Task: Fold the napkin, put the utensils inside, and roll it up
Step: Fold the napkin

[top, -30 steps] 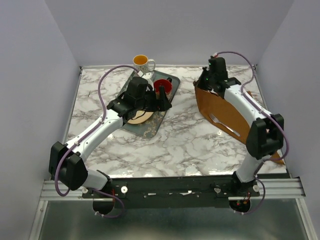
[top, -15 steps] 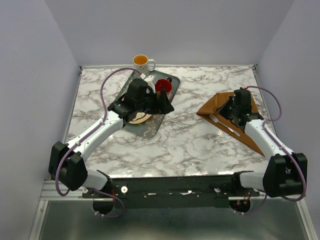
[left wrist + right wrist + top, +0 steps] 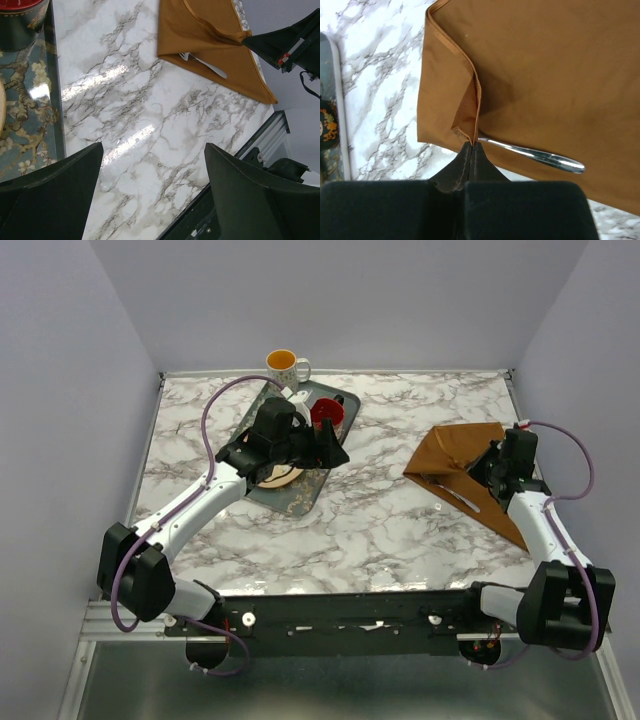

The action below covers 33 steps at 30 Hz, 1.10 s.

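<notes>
The rust-brown napkin (image 3: pixel 450 452) lies on the right side of the marble table, partly folded over, with one corner raised. My right gripper (image 3: pixel 492 466) is shut on that corner (image 3: pixel 470 131) and holds it just above the cloth. A silvery utensil (image 3: pixel 540 156) lies on the napkin under the lifted fold, its handle sticking out; it also shows in the overhead view (image 3: pixel 462 497) and the left wrist view (image 3: pixel 206 63). My left gripper (image 3: pixel 334 446) hangs open over the right edge of the tray, with nothing between its fingers (image 3: pixel 50 195).
A dark green patterned tray (image 3: pixel 300 492) at the middle left carries a plate (image 3: pixel 281 477) and a red cup (image 3: pixel 326 412). A yellow mug (image 3: pixel 286 365) stands at the back edge. The napkin reaches close to the table's right edge.
My right gripper has swung from the far back to the near right with the napkin corner, drawing the cloth over the utensil. The left arm has not moved.
</notes>
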Tool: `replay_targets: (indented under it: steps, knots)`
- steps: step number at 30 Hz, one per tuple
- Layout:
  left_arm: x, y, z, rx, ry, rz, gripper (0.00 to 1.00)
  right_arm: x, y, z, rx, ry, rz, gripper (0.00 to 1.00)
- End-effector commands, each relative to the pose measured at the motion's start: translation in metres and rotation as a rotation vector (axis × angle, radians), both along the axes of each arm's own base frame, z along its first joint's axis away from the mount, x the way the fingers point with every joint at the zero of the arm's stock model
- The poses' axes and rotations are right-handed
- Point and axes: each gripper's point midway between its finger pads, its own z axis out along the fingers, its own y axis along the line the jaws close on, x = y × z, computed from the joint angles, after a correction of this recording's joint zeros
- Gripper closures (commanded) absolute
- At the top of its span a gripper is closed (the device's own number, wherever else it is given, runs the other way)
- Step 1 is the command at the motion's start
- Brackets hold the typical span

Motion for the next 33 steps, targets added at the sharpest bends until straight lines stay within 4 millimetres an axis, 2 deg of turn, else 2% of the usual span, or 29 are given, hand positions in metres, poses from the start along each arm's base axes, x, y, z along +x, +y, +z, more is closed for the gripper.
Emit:
replay_targets:
  steps: [1,6,17,23,25,33]
  knots:
    - [-0.004,-0.001,0.003,-0.013,-0.009,-0.022,0.09,-0.002,-0.008,0.001,-0.037,0.008,0.067,0.99]
    - [-0.004,-0.002,-0.002,-0.011,0.003,-0.028,0.09,-0.012,-0.014,-0.008,-0.038,0.029,0.06,0.99]
    - [-0.003,-0.002,-0.005,-0.006,0.007,-0.031,0.09,-0.015,-0.031,0.01,-0.063,-0.005,0.046,0.99]
    - [-0.002,-0.001,-0.003,-0.008,0.004,-0.033,0.09,-0.027,-0.033,-0.02,-0.045,0.073,0.051,0.99]
    - [-0.001,0.0,0.0,-0.007,0.0,-0.033,0.09,-0.03,-0.04,-0.031,-0.05,0.096,0.03,0.99]
    - [-0.003,-0.001,0.001,-0.012,-0.001,-0.043,0.09,-0.035,-0.056,-0.05,-0.072,0.153,-0.034,0.99]
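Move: Below and to the right of the right hand, which already pinches the lifted napkin corner, lies its goal, the napkin's right-hand part: some 8 cm right, 4 cm back and 8 cm down. The fork's middle, half under the fold, is about 3 cm left and 3 cm back of the hand; the napkin's left tip is 15 cm left and 2 cm ahead. From the left hand, that right-hand part is roughly 41 cm right, 8 cm back and 19 cm lower. Drawing the pinched corner on to the right, slowly and nearly level at first, the right hand travels about 4.5 cm that way and some 3 cm back, then sinks 3.5 cm towards the napkin's right-hand part in the last third, tipping its fingers slightly further down. The fingers stay shut on the cloth. ##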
